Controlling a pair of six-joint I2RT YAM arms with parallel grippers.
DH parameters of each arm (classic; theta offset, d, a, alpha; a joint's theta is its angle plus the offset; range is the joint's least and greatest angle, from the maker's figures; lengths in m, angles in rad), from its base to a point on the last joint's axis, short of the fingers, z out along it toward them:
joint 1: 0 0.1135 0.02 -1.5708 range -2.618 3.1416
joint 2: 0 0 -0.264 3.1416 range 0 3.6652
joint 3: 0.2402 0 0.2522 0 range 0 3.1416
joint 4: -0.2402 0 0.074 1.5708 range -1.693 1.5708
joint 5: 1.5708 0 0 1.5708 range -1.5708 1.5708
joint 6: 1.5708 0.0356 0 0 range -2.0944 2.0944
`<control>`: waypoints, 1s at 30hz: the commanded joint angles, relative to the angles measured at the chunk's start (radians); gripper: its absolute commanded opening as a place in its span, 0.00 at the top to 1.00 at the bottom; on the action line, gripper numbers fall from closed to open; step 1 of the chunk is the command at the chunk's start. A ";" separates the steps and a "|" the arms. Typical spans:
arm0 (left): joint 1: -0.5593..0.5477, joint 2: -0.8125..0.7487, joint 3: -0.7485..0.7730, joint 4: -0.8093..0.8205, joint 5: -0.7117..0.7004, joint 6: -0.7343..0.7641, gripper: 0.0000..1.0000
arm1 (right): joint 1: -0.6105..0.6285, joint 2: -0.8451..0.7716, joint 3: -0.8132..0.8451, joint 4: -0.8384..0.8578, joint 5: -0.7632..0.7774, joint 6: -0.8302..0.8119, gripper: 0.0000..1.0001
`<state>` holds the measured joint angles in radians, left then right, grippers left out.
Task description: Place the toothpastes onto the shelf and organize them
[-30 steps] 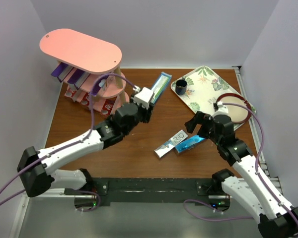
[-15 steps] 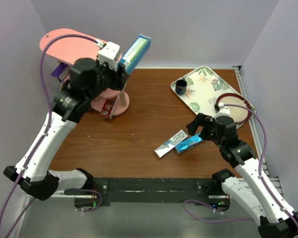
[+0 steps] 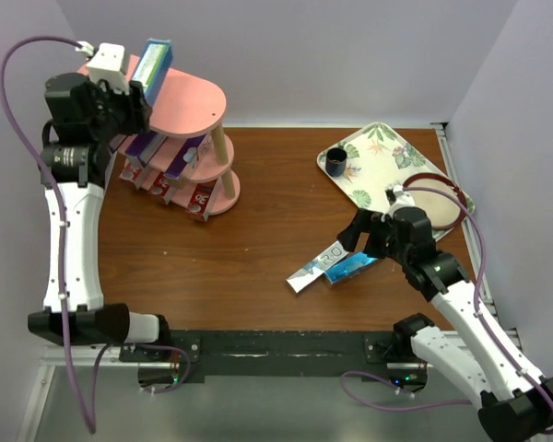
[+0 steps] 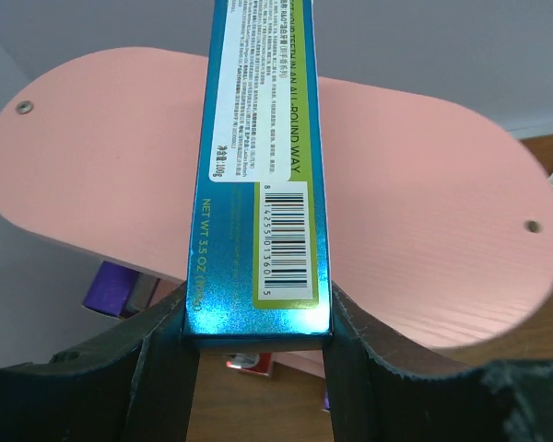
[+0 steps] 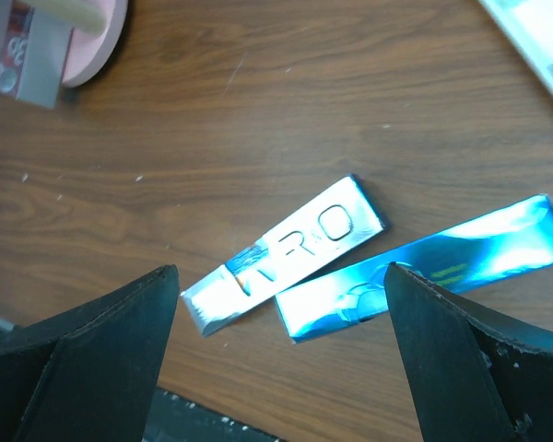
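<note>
My left gripper (image 3: 136, 75) (image 4: 256, 343) is shut on a blue toothpaste carton (image 3: 153, 61) (image 4: 263, 175), held high over the left end of the pink shelf's (image 3: 186, 101) (image 4: 424, 239) top board. Purple cartons (image 3: 147, 145) lie on the middle tier and red ones (image 3: 157, 182) on the bottom tier. A silver-white carton (image 3: 317, 265) (image 5: 286, 251) and a blue carton (image 3: 351, 267) (image 5: 424, 268) lie side by side on the table. My right gripper (image 3: 361, 241) (image 5: 281, 318) hangs open above these two, touching neither.
A leaf-patterned tray (image 3: 380, 158) with a dark cup (image 3: 337, 163) sits at the back right. A round plate (image 3: 442, 206) lies by the tray's near corner. White walls close in the table on the left, back and right.
The left arm swung up and to the left with the blue carton, from mid-table to above the shelf's top board. The right gripper stayed put over the two cartons.
</note>
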<state>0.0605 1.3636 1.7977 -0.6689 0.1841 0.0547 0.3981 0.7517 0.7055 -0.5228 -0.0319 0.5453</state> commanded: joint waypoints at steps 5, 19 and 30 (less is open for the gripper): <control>0.274 0.107 0.083 0.164 0.325 0.062 0.55 | -0.004 0.109 0.084 0.030 -0.175 -0.036 0.01; 0.510 0.454 0.317 0.235 0.830 0.073 0.57 | -0.004 0.244 0.124 0.081 -0.178 -0.091 0.02; 0.512 0.468 0.390 0.109 0.815 0.198 0.53 | -0.002 0.261 0.134 0.081 -0.152 -0.107 0.01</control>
<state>0.5755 1.8721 2.1387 -0.5640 0.9436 0.2066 0.3977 1.0195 0.7887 -0.4637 -0.1997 0.4664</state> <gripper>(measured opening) 0.542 0.985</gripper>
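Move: The blue toothpaste already in the left fingers is bound for the left end of the pink shelf's top board, about 15 cm ahead, 12 cm left and 6 cm below the left hand. One tier down, some 18 cm lower, the leftmost purple box is about 11 cm ahead and 11 cm left; the next one is 9 cm ahead, 4 cm left. From the right hand, the white toothpaste is roughly 4 cm ahead, 7 cm left, 15 cm below. The blue toothpaste, kept pinched by its near end and pointing forward, is carried about 15 cm left and some 9 cm forward by the left hand, sinking roughly 4 cm over the shelf top towards its left end while swinging some 15 degrees clockwise. The open right hand eases about 4 cm left, slightly forward and down towards the white toothpaste, turning counter-clockwise. ##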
